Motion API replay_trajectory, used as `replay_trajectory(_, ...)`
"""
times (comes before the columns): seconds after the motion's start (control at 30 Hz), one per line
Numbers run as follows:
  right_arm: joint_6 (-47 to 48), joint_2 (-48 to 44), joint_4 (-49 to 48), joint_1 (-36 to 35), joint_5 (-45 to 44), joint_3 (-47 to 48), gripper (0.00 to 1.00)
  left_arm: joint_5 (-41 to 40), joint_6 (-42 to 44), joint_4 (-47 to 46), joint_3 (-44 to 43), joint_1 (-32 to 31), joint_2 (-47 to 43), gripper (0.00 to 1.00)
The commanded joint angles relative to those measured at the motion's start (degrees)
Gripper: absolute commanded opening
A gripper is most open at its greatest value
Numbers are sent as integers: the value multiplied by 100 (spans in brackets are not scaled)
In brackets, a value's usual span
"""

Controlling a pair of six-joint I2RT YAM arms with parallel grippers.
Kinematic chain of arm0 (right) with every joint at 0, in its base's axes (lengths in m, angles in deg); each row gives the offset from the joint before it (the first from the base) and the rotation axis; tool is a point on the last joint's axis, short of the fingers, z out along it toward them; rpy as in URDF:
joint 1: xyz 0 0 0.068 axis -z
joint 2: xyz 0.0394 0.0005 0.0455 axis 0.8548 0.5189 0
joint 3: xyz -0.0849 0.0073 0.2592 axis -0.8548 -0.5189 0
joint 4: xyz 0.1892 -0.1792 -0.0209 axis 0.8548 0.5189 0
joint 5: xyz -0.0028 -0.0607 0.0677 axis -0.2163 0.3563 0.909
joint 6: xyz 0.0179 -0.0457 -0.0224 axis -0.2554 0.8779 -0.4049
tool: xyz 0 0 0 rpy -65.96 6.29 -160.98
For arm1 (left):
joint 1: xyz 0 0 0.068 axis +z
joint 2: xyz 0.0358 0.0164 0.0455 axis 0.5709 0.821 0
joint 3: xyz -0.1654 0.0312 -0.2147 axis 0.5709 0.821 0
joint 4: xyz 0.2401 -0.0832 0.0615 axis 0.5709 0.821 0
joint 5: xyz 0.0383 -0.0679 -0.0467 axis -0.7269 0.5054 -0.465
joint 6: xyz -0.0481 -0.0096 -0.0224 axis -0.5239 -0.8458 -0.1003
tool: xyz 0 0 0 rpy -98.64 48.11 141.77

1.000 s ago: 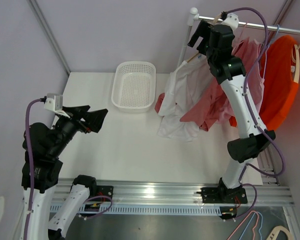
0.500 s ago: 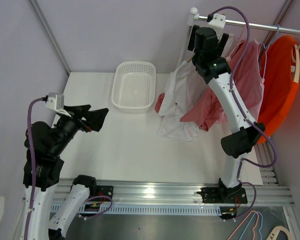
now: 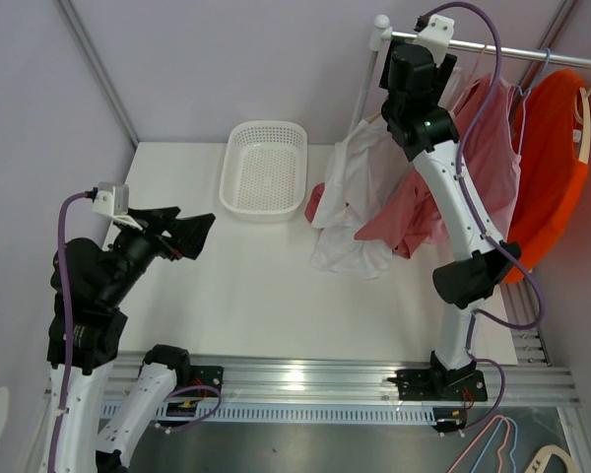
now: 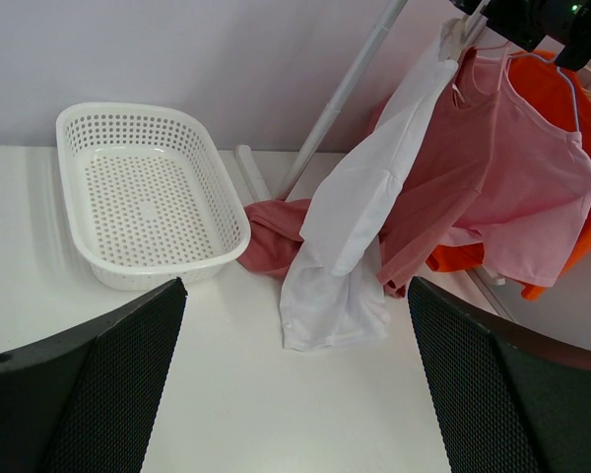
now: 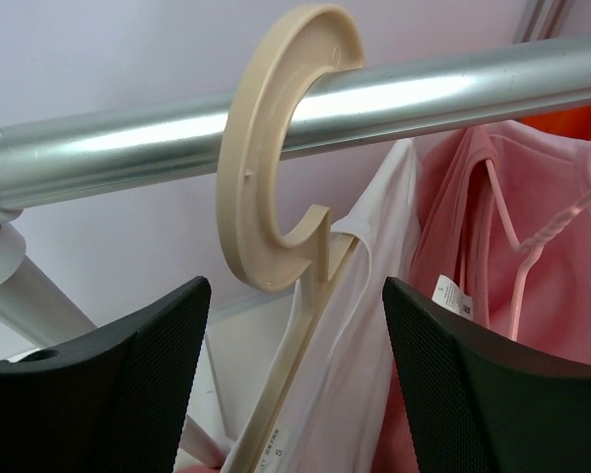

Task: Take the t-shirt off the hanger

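A white t-shirt (image 3: 360, 182) hangs on a beige hanger (image 5: 241, 187) whose round hook sits on the metal rail (image 5: 424, 94). One side of the shirt has slipped down, and its hem lies on the table (image 4: 335, 305). My right gripper (image 3: 392, 74) is up at the rail's left end. In the right wrist view it (image 5: 295, 296) is open, with its jaws either side of the hanger neck and not touching it. My left gripper (image 3: 189, 229) is open and empty, held above the left of the table and facing the shirt (image 4: 295, 291).
A pink shirt (image 3: 483, 148) on a pink hanger and an orange shirt (image 3: 552, 158) hang further right on the rail. A white basket (image 3: 264, 126) stands at the back of the table. A red cloth (image 3: 317, 202) lies beside the rack's post (image 4: 345, 89).
My right gripper has moved a little near the beige hanger's hook. The left arm has barely moved.
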Motion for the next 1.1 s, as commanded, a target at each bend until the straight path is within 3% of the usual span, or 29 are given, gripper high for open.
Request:
replay_trajectory(0.0,-61,104,-13,41,-109,237,75,50,115,-76,10,-30,45,100)
replay_trajectory(0.23,9,288,-84,190,-223,263,74,23,132,-41,27,-30,19,99)
replay_trajectory(0.33,1,332,-92,234,-215,246,67,-3,141,-32,27,-30,19,99)
replay_trajectory(0.43,-17,332,-110,261,-232,254,31,-21,115,-50,62,-30,-16,100)
replay_trajectory(0.47,-26,315,-110,252,-258,246,11,-21,123,-85,80,-30,-17,99)
replay_trajectory(0.5,-26,297,-127,252,-250,246,6,-21,115,-94,80,-30,-34,100)
replay_trajectory(0.7,202,139,-391,226,-188,228,0,14,97,-111,97,-30,-17,100)
replay_trajectory(1.07,1054,-537,-1172,-46,164,-140,0,488,167,-392,159,-30,-157,99)
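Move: My open right fingers point at the neck of the wooden hanger, just under its hook, about 3 cm ahead, 2 cm to the right and 2 cm lower. The white t-shirt hangs from that hanger, its middle some 22 cm below my hand, 5 cm back and 3 cm to the left. The pink top hangs about 12 cm to the right, 2 cm ahead and 20 cm down. From my left hand the hanger neck is roughly 34 cm ahead, 38 cm to the right and 4 cm up. I slip my right hand about 4 cm forward, down and to the right, under the rod, bringing the partly open fingers around the wooden hanger's neck and pinching it shut between the pads. Keeping that grip, I then ease up some 2 cm, with a little back and to the left, lifting at the hanger. ##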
